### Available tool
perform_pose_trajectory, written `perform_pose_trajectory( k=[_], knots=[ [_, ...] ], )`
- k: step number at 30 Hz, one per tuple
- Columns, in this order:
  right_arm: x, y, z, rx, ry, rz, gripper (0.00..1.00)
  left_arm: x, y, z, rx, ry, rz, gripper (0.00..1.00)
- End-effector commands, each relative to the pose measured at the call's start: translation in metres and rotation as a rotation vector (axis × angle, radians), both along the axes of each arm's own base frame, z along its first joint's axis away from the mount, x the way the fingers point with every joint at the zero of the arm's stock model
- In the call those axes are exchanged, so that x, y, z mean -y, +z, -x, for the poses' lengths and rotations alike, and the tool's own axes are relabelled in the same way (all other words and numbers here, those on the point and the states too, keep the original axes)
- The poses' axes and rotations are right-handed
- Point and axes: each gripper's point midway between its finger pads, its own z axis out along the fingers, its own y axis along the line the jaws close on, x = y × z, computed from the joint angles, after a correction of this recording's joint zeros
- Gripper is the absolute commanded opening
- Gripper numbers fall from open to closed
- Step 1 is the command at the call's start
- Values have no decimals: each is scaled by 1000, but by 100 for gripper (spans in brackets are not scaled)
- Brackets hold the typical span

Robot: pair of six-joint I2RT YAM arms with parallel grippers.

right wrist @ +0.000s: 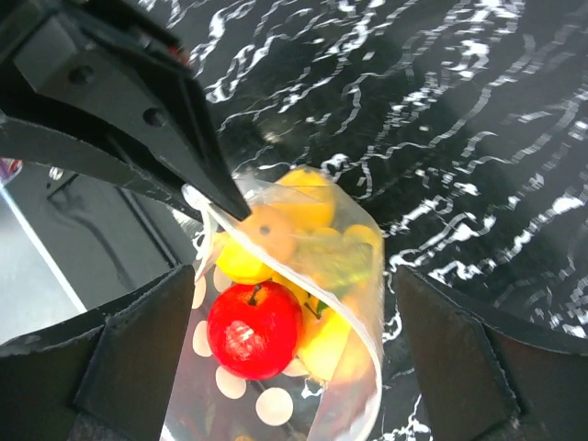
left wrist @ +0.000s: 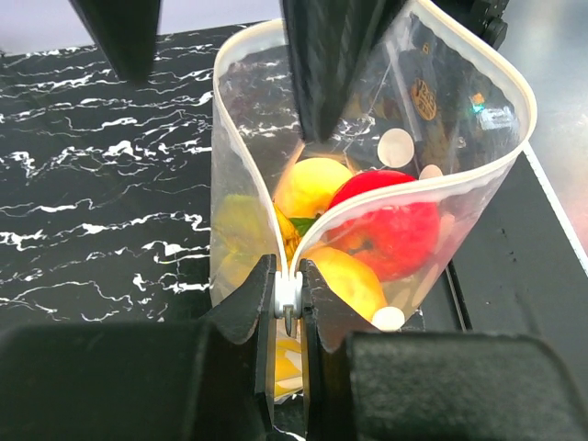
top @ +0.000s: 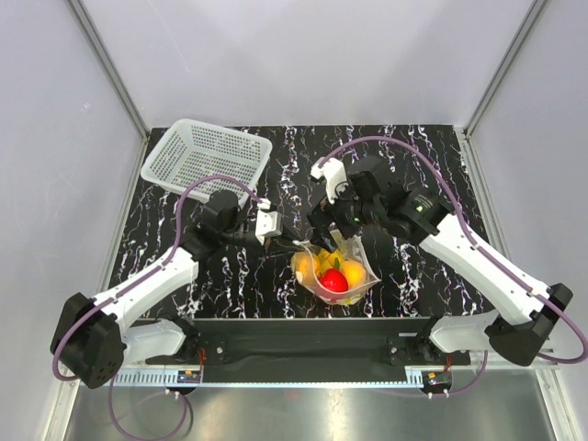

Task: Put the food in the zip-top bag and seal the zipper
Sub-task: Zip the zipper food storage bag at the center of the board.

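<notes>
The clear zip-top bag (top: 338, 268) stands on the black marble table with its mouth open in a loop. Inside lie the red fruit (top: 335, 280), an orange fruit (right wrist: 271, 230) and yellow pieces (left wrist: 312, 184); I cannot tell the bananas apart. My left gripper (left wrist: 288, 276) is shut on the white slider (left wrist: 288, 296) at the near end of the zipper (left wrist: 432, 186). In the top view, the left gripper (top: 278, 235) sits at the bag's left corner. My right gripper (right wrist: 294, 358) is open wide, straddling the bag mouth above the red fruit (right wrist: 254, 329) without touching it.
A white perforated basket (top: 207, 156) lies tilted at the back left of the table. The black rail of the arm mount (top: 312, 333) runs just in front of the bag. Grey walls close in both sides.
</notes>
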Motion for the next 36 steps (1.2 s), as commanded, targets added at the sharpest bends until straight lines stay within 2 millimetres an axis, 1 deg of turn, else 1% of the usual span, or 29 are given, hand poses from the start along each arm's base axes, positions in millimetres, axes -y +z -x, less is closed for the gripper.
perform_pose_trajectory(
  k=[1, 4, 5, 7, 8, 9, 15, 17, 20, 21, 23, 24, 26, 27, 28, 31, 32, 34, 35, 36],
  knots=[
    [-18, 24, 11, 47, 154, -72, 97, 1, 25, -7, 96, 21, 54, 2],
    [-20, 15, 13, 49, 184, -49, 98, 1, 27, -7, 90, 21, 58, 2],
    [-22, 20, 14, 63, 189, -68, 98, 1, 26, -8, 85, 23, 57, 2],
    [-25, 21, 20, 58, 215, -91, 98, 2, 26, -8, 80, 22, 55, 2],
    [-29, 21, 22, 57, 222, -97, 98, 2, 27, -9, 76, 25, 53, 2],
    [-30, 19, 21, 61, 215, -83, 98, 2, 25, -10, 71, 27, 50, 2],
    [-40, -6, 25, 56, 218, 1, 95, 1, 26, -12, 58, 36, 48, 3],
    [-39, -10, 24, 65, 209, 16, 95, 0, 27, -13, 60, 41, 50, 3],
    [-39, -23, 26, 65, 208, 48, 95, 0, 28, -13, 60, 42, 55, 3],
    [-37, -30, 24, 65, 194, 70, 95, 0, 29, -13, 61, 40, 58, 3],
    [-36, -36, 23, 77, 183, 91, 93, -1, 28, -13, 56, 39, 57, 3],
    [-32, -42, 20, 82, 163, 113, 93, -1, 28, -12, 58, 35, 60, 3],
    [-31, -42, 17, 100, 147, 112, 90, -1, 29, -11, 56, 34, 61, 3],
    [-30, -46, 18, 96, 151, 116, 87, -1, 28, -11, 57, 32, 62, 3],
    [-30, -46, 19, 98, 153, 111, 79, -1, 29, -11, 60, 34, 64, 3],
    [-29, -47, 22, 94, 161, 105, 64, -1, 28, -12, 55, 42, 65, 5],
    [-29, -46, 23, 95, 163, 102, 52, -1, 29, -13, 59, 46, 70, 6],
    [-29, -46, 24, 91, 162, 97, 36, -1, 29, -14, 50, 50, 72, 7],
    [-29, -47, 25, 87, 163, 96, 21, -1, 31, -14, 53, 47, 76, 8],
    [-30, -48, 27, 82, 170, 92, 16, -2, 30, -14, 44, 52, 78, 9]
  ],
)
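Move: The zipper lips to pinch, just beside the white slider, lie about 3 cm back, 2 cm left and 6 cm below the open right gripper; from the left gripper, which already holds the slider, they are some 4 cm right and 1 cm back, at its height. From the right gripper, the slider is 2 cm back and 6 cm left, the red fruit 7 cm back and 2 cm right, deep below, and the near orange 2 cm back and 4 cm left. Keep the left gripper nearly still and shut on the slider. Bring the wide-open right gripper back and left about 5 cm over the bag's mouth, turning it a little counter-clockwise, then sink some 6 cm so its fingers straddle the zipper lips beside the slider, and close to pinch the lips together. ##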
